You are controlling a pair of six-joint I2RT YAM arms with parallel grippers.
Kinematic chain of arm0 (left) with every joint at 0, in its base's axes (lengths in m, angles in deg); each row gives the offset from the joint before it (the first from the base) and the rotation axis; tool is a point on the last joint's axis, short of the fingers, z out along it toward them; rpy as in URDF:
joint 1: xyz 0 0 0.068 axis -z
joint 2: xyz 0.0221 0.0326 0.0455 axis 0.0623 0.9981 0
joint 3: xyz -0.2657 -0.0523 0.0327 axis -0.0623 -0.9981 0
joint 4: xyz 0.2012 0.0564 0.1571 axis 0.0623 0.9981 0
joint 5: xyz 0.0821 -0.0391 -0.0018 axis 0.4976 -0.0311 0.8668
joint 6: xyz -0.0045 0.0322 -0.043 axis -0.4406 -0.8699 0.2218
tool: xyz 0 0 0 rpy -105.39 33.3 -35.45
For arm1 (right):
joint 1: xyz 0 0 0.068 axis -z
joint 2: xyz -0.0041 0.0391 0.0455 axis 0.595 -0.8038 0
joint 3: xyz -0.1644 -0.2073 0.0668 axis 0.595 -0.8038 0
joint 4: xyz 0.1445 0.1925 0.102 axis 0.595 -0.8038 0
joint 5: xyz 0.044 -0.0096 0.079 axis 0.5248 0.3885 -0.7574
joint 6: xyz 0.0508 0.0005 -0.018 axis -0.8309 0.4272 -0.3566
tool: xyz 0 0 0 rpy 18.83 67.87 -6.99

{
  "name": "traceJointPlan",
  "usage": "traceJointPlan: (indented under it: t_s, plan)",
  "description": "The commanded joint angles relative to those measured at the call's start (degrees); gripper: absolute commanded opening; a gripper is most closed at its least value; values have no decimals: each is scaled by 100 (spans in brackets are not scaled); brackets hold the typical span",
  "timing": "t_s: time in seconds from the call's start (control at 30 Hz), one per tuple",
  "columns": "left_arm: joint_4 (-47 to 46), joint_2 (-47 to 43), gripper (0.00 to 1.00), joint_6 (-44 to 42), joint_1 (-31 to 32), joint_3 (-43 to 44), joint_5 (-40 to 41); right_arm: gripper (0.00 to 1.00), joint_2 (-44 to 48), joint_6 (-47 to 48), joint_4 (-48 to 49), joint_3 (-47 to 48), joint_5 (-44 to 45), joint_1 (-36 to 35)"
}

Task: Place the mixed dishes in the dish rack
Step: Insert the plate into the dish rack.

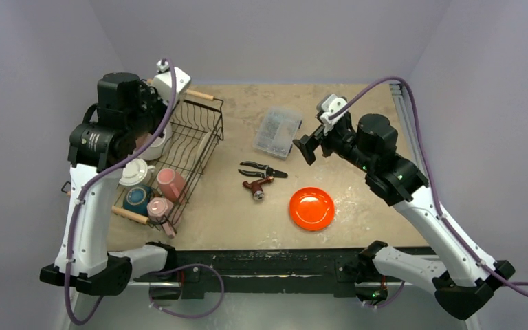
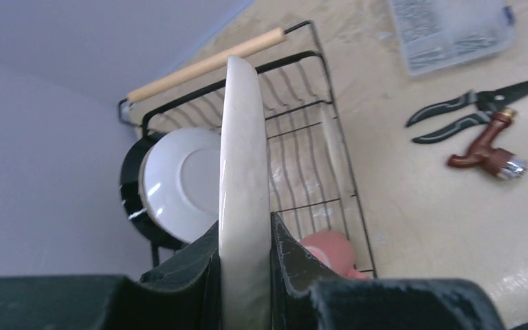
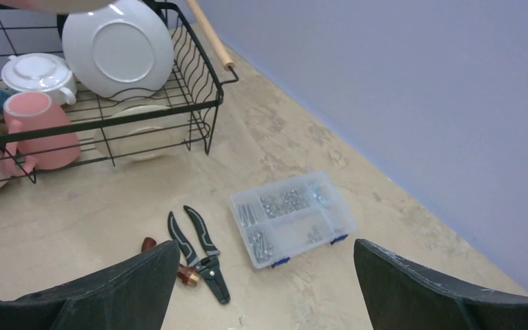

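Observation:
The black wire dish rack point(image 1: 194, 141) stands at the left of the table. It holds two pink mugs point(image 1: 170, 183), a white cup point(image 1: 135, 172), a teal piece point(image 1: 137, 199) and an upright black-rimmed white plate point(image 2: 179, 180). My left gripper point(image 2: 245, 234) is shut on a cream plate point(image 2: 243, 158), held edge-on above the rack's far end, beside the upright plate. An orange plate point(image 1: 312, 208) lies on the table at the front right. My right gripper point(image 3: 267, 246) is open and empty, high over the table near the clear box point(image 3: 292, 216).
Black pliers point(image 1: 262, 169) and a red-brown tool point(image 1: 257, 186) lie mid-table between the rack and the orange plate. The clear compartment box point(image 1: 277, 130) sits behind them. A cream plate stands on edge along the rack's right side. Walls close the back and sides.

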Motion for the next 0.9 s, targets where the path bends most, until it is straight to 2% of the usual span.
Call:
traceJointPlan:
  t_s: [0.0, 0.13, 0.27, 0.43, 0.87]
  plan:
    - [-775, 367, 0, 127, -539, 506, 494, 99, 245, -342, 229, -340, 166, 81]
    - [-907, 928, 0, 547, -1133, 526, 158, 99, 335, -154, 193, -452, 190, 95]
    - [-1505, 1309, 0, 679, -1413, 279, -302, 99, 529, -45, 160, -670, 359, 111]
    - [-1427, 2004, 0, 777, -1748, 418, -609, 99, 663, 10, 61, -830, 457, 165]
    - [-1751, 2556, 0, 1197, -1994, -127, -1381, 99, 303, 74, 36, -682, 451, 261]
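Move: The gap for the plate, in the far part of the dish rack, lies roughly 20 cm ahead of the left hand, 7 cm to its left and 30 cm below. The white bowl stands about 13 cm left of that gap and the small cream plate some 12 cm right of it, both nearly level with it; the pink mug is about 17 cm nearer the bases. From the right hand, the gap is some 21 cm ahead and 55 cm left. Forward and leftward at first, then forward and steeply down, the left hand takes the plate it still pinches about 13 cm out, 13 cm lower and 8 cm left, towards the gap between white bowl and cream plate. Its fingers tip some 20 degrees further down while turning counter-clockwise, slowing at the end. The right hand, empty and open, sinks about 5 cm and drifts right. ##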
